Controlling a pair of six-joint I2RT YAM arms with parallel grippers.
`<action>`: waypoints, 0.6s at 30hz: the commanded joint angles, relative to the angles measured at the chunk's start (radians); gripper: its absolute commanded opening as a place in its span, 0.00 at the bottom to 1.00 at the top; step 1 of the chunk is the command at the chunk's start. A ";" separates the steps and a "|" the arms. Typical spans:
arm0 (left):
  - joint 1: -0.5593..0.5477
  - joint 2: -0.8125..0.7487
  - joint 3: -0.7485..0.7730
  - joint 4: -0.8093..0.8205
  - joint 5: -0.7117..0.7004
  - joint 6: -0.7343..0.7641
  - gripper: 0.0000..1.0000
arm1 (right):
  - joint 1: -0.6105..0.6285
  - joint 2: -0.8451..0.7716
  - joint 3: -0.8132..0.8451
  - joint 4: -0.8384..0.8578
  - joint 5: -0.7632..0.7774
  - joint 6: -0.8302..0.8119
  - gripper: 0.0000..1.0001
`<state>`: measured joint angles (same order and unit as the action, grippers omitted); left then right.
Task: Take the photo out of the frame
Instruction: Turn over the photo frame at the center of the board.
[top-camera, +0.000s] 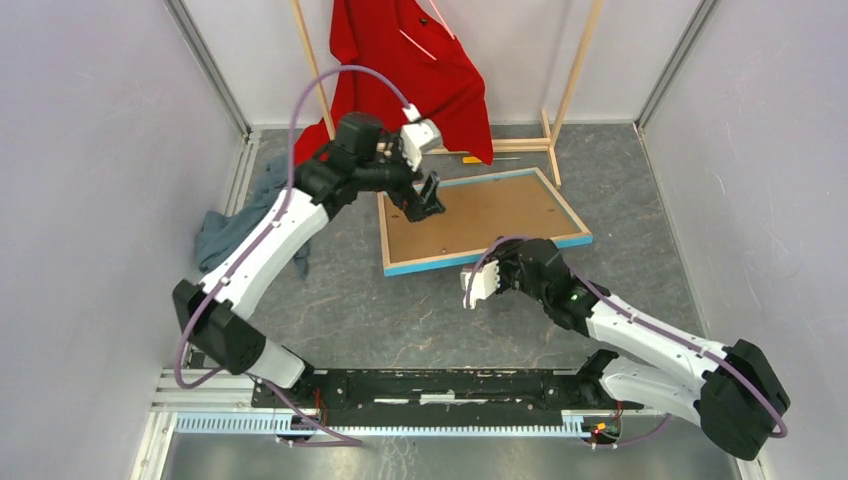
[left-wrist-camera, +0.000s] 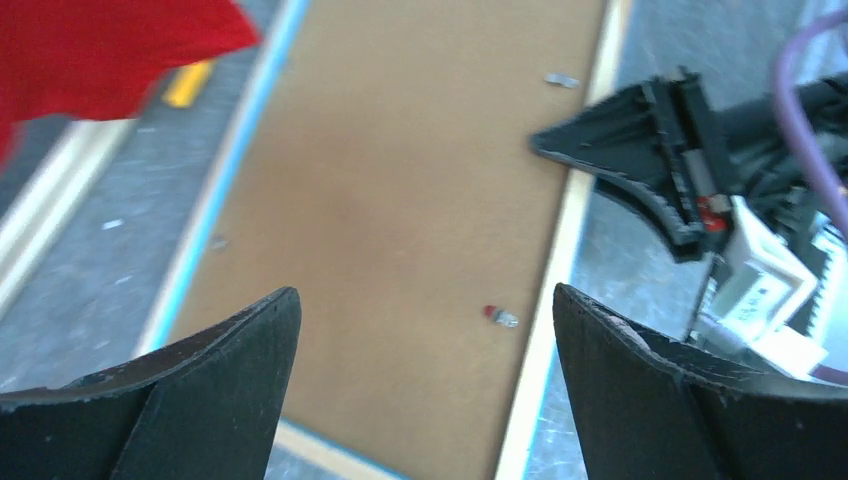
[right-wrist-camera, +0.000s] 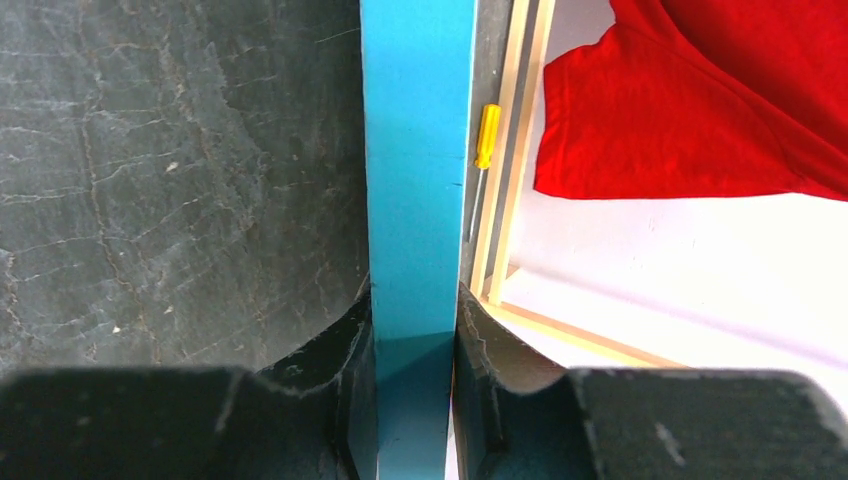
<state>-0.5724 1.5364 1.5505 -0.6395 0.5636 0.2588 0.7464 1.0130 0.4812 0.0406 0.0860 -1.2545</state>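
Observation:
The frame is held face down above the grey floor, its light blue edge toward me and the brown backing board facing up. The photo is hidden under that board. My left gripper hovers over the board's left end, open and empty. In the left wrist view its fingers stand wide apart above the backing board, near a small metal clip. My right gripper is at the frame's near edge. In the right wrist view it is shut on the frame's blue edge.
A red garment hangs on a wooden rack behind the frame. A yellow-handled screwdriver lies by the rack's foot. A grey-blue cloth is bunched at the left, under my left arm. White walls close in both sides.

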 joint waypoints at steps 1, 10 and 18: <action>0.066 -0.118 -0.051 0.113 -0.230 -0.092 1.00 | 0.006 -0.028 0.168 -0.162 -0.028 0.047 0.00; 0.273 -0.226 -0.140 0.155 -0.298 -0.137 1.00 | 0.013 -0.023 0.410 -0.339 -0.079 0.174 0.00; 0.351 -0.298 -0.229 0.172 -0.301 -0.146 1.00 | 0.013 0.005 0.633 -0.425 -0.084 0.380 0.00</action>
<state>-0.2554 1.3018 1.3506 -0.5198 0.2745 0.1646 0.7578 1.0267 0.9546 -0.4725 0.0051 -1.0031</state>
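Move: The photo frame, already gripped by its near edge and tilted with that side raised, has its middle some 16 cm ahead of the right hand, 6 cm left and 6 cm below. The screwdriver lies about 38 cm ahead of that hand, 1 cm right, 13 cm below. From the empty left hand the frame's middle is roughly 12 cm ahead, 11 cm right and 21 cm below; the grey-blue cloth lies about 43 cm left, 15 cm ahead, 26 cm below. Keep the right fingers clamped on the frame's near edge and lift it steadily about 10 cm, tipping the wrist over some 15 degrees. Meanwhile swing the open left gripper clear of the frame, roughly 16 cm left and a little forward, rising slightly before easing down, and turn it counter-clockwise. ##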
